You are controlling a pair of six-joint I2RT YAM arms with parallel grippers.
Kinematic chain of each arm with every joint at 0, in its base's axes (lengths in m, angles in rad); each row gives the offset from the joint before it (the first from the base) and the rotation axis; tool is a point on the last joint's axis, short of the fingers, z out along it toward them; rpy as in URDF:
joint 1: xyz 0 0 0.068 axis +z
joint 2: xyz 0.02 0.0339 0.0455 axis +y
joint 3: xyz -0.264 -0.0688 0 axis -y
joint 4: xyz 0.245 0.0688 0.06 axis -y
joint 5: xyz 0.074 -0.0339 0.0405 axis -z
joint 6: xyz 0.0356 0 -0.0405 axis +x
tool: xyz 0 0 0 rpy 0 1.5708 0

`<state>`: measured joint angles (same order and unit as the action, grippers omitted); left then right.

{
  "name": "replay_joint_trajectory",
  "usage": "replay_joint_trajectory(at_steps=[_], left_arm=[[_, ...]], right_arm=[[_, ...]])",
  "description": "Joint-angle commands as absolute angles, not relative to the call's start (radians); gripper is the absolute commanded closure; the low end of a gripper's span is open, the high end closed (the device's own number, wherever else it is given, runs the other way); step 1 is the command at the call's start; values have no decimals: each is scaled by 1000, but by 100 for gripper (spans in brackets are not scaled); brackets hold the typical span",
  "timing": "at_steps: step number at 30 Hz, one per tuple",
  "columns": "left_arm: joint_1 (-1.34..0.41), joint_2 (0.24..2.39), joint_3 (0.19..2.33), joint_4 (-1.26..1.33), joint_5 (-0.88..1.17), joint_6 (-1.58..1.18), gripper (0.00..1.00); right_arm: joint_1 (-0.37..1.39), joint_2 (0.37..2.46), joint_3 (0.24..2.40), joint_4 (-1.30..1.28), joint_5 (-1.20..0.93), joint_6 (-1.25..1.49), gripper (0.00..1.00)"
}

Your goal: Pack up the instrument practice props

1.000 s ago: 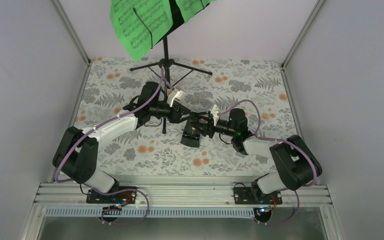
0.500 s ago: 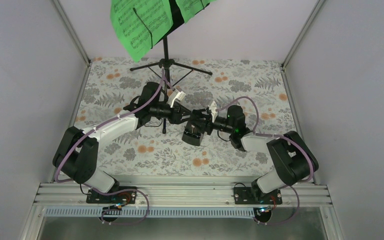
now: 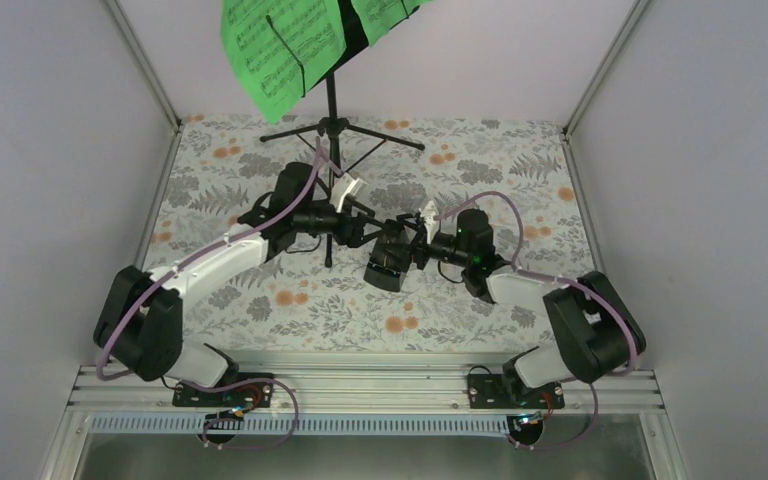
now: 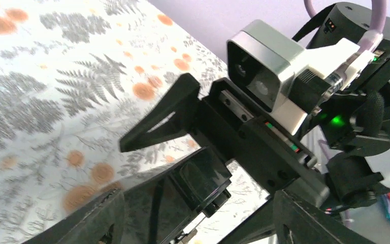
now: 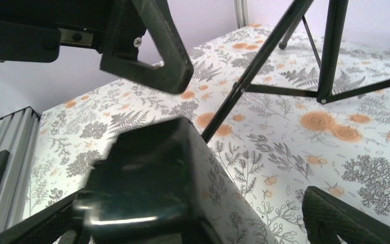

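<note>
The small dark metronome point(image 3: 384, 268) sits mid-table between my two grippers. My left gripper point(image 3: 374, 240) reaches it from the left and is open, its fingers point(image 4: 97, 219) straddling the glossy metronome point(image 4: 183, 190), with a gap on the right side. My right gripper point(image 3: 406, 254) comes from the right and is open too, with the metronome point(image 5: 152, 173) filling the space between its jaws and table showing beside its right finger point(image 5: 345, 218). The black tripod music stand point(image 3: 332, 110) stands at the back and carries green music sheets point(image 3: 280, 50).
The stand's tripod legs point(image 5: 330, 51) spread over the floral cloth point(image 3: 520, 170) just behind the grippers. Grey walls close in left, right and back. An aluminium rail point(image 3: 360, 385) runs along the near edge by the arm bases.
My right gripper has opened wider around the metronome. The left arm's elbow has swung out to the left. The metronome has shifted slightly towards the back.
</note>
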<state>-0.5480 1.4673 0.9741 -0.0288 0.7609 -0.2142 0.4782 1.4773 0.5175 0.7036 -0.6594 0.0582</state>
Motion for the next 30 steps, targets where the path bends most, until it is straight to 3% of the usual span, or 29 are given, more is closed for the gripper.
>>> replay_joint_trajectory(at_steps=[1,7,17,30], left_arm=[[-547,1368,952,0,663,-175,24],[-546,1315,934,22,652,-144,12],[-619,1320,937,-63,543,-38,8],[-719,1439,937,-108,409,-15,0]], right_arm=[[483,1345,538,588,-653,45,4],[480,1151,539,390,-593,56,2],[408,821,475,237,-224,299,0],[396,612,425,90,30,362,0]])
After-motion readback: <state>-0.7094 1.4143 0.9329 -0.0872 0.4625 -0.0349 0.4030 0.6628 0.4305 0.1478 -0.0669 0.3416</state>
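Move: The metronome stands between the grippers. Its middle is about 4 cm right, 2 cm back and some 11 cm below the left hand, and about 4 cm left, 2 cm back and 6 cm below the right hand. The foot of the music stand's near leg is on the table some 9 cm left of the left hand, 1 cm ahead and 20 cm down. The tripod hub is roughly 20 cm ahead, 8 cm left and 3 cm below that hand. The metronome is left by both grippers: the right, already nearly wide open, rises about 12 cm, then swings some 14 cm right, turning clockwise about 40 degrees. The left opens fully, rises about 4 cm from the metronome's top, then eases back and a little left and sinks nearly 7 cm beside its left side, tipping its fingers further down. ##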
